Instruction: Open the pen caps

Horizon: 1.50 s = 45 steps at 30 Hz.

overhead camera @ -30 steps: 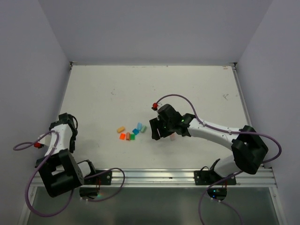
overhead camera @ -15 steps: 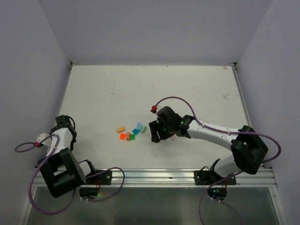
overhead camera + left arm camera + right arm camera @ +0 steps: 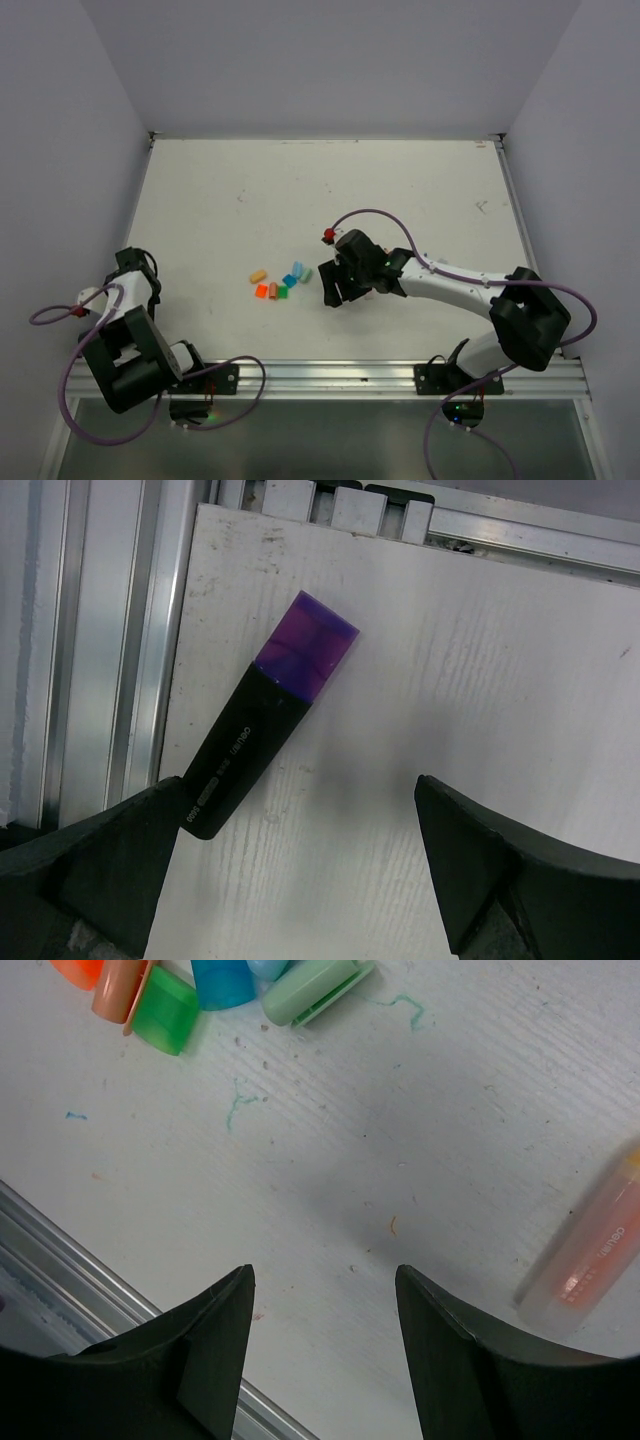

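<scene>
Several loose pen caps lie in a cluster mid-table; the right wrist view shows them as orange, peach, green, blue and mint. My right gripper hovers open just right of them, nothing between its fingers. A pale pink marker body lies to its right. By the table's near-left corner, my left gripper stands wide open over bare table. A black marker with a purple cap on it lies by its left finger, untouched.
Aluminium rails border the table at the left and near edges beside the black marker. The same rail runs close below the right gripper. Grey walls enclose the table on three sides.
The left arm has drawn back toward the near-left corner. The right gripper has shifted slightly and still covers most of the pink marker in the top view. Both grippers kept their openings.
</scene>
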### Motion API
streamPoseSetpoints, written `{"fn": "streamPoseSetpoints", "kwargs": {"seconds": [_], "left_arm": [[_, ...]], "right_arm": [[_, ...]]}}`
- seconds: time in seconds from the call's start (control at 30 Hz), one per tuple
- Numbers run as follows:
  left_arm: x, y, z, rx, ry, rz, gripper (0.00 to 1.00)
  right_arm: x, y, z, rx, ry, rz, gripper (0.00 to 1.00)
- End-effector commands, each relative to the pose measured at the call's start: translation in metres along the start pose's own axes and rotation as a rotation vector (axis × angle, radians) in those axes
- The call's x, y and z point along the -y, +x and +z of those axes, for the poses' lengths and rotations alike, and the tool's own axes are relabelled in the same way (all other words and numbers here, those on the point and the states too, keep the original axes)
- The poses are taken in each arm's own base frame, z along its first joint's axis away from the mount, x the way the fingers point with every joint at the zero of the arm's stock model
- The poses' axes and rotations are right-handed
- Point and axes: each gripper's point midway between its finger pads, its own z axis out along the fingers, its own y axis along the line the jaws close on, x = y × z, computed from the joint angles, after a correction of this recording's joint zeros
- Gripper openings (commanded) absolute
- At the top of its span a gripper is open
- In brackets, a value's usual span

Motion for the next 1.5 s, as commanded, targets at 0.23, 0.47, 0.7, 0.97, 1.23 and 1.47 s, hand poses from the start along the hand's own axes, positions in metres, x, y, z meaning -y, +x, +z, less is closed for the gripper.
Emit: {"fn": "streamPoseSetpoints", "kwargs": {"seconds": [0.23, 0.47, 0.7, 0.97, 1.23, 1.47], "left_arm": [[-0.008, -0.022, 0.003, 0.048, -0.060, -0.060, 1.00], [-0.022, -0.014, 0.013, 0.027, -0.155, -0.086, 0.99], [-0.010, -0.014, 0.017, 0.036, -0.082, -0.094, 0.93], [-0.007, -0.013, 0.026, 0.064, -0.066, -0.105, 0.92], [0.003, -0.010, 0.032, 0.060, -0.033, -0.079, 0.86], [0.034, 0.008, 0.037, -0.026, 0.113, -0.010, 0.73]], "right_arm": [[-0.013, -0.003, -0.004, 0.023, -0.052, -0.029, 0.62], [-0.012, -0.003, -0.006, 0.028, -0.047, -0.028, 0.62], [-0.012, -0.003, -0.012, 0.026, -0.045, -0.029, 0.62], [-0.010, -0.009, -0.024, 0.068, -0.029, -0.030, 0.62], [-0.010, -0.012, -0.036, 0.089, -0.021, -0.040, 0.62], [-0.011, -0.023, -0.045, 0.142, -0.018, -0.033, 0.62]]}}
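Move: The purple pen lies about 4 cm to the left of the left hand, 2 cm back and some 2 cm below it, with its cap pointing away to the left and slightly forward. Behind it the near rail runs about 6 cm back of the hand, level with it sideways, and the board's corner is roughly 13 cm to the left and 6 cm back. From the right hand the purple pen is some 57 cm to the left, 10 cm back and 6 cm lower. The left hand slips back about 1.5 cm to bring its rear finger round behind the pen's black body, then works left and forward over the pen, ending some 3.5 cm farther left and a little lower, its wide-open fingers closing by about a quarter as the rear finger comes against the black body and pushes it forward. Meanwhile the right hand, its opening unchanged, stays almost in place at first and then rises about 3.5 cm straight up from the board. ##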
